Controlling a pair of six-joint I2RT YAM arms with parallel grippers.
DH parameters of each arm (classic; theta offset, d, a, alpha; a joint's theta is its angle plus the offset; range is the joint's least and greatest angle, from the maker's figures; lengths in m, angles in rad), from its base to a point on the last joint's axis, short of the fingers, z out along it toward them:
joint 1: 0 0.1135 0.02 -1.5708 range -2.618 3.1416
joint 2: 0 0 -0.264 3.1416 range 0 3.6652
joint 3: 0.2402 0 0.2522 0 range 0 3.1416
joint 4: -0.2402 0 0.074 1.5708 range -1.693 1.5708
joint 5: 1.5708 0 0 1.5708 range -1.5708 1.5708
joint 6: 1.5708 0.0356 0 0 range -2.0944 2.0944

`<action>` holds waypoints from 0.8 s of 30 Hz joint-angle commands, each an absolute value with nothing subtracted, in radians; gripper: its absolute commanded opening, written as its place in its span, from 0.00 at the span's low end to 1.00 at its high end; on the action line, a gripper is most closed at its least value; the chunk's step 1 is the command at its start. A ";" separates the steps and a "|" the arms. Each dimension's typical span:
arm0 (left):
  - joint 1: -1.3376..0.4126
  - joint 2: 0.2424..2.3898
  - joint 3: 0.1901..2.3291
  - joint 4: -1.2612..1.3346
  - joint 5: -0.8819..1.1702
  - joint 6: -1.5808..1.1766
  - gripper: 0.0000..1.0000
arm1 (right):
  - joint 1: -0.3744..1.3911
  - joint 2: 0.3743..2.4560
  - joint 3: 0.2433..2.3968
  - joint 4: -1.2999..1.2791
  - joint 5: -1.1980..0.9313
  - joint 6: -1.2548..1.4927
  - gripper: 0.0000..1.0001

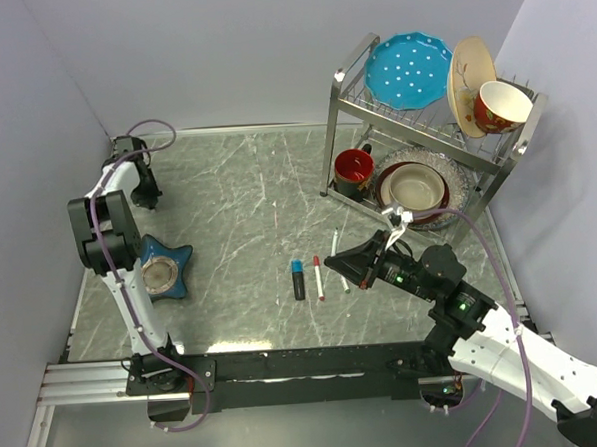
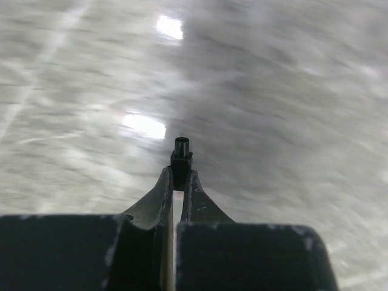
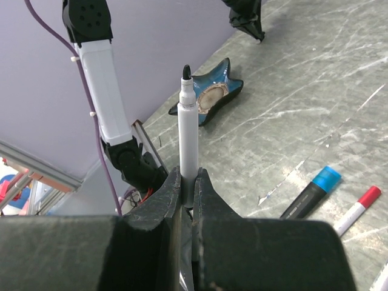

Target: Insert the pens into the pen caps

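Observation:
My left gripper (image 2: 181, 173) is shut on a tiny black pen cap (image 2: 181, 151), which sticks out past the fingertips just above the marble table. In the top view this gripper (image 1: 147, 198) sits at the far left of the table. My right gripper (image 3: 189, 177) is shut on a thin white pen (image 3: 188, 133), held upright with its black tip uppermost. From above, that gripper (image 1: 341, 266) is near the table's middle. Lying beside it are a black blue-tipped marker (image 1: 297, 280), a red-tipped pen (image 1: 318, 279) and another thin white pen (image 1: 334, 244). The blue and red caps are on their pens.
A blue star-shaped dish (image 1: 183, 258) lies near the left arm. A metal dish rack (image 1: 345, 116) with plates, bowls and a red mug (image 1: 354, 169) stands at the back right. Grey walls close in the table on the left, back and right.

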State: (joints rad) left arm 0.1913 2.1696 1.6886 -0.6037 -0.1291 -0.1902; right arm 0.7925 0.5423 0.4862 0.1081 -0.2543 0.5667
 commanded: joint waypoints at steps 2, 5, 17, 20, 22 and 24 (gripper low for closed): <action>0.095 2.031 1.649 -0.595 -0.020 -0.138 0.01 | 0.798 0.483 0.531 0.075 -0.232 0.560 0.00; 0.026 1.974 1.614 -0.600 -0.009 -0.120 0.01 | 0.798 0.450 0.548 0.039 -0.216 0.558 0.00; -0.325 1.634 1.229 -0.520 0.234 0.136 0.01 | 0.796 0.282 0.606 -0.124 -0.135 0.578 0.00; -0.386 1.577 1.172 -0.514 0.239 0.163 0.01 | 0.798 0.236 0.611 -0.162 -0.097 0.587 0.00; -0.414 1.566 1.154 -0.520 0.268 0.160 0.01 | 0.799 0.223 0.626 -0.196 -0.081 0.588 0.00; -0.446 1.577 1.126 -0.529 0.285 0.156 0.01 | 0.798 0.213 0.633 -0.212 -0.069 0.595 0.00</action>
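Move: The white pen, upright in the right hand, stands about 51 cm to the right, 32 cm back and 27 cm above the left hand, which already holds the black cap. The star-shaped dish is 20 cm back and 4 cm right of the left hand. From the right hand, the black cap is about 33 cm ahead, 51 cm left and 24 cm below; some 25 cm below it lie the blue marker, 8 cm ahead and 8 cm left, and the red pen, 8 cm ahead and 2 cm left. The black cap, still pinched in the left fingers, is swept quickly over bare table towards the white pen: about 29 cm right, curving back some 15 cm and rising a little early on, while the wrist turns about 60 degrees clockwise. The right hand keeps its grip on the pen and draws it right and up, about 5 cm each way, and slightly back. ##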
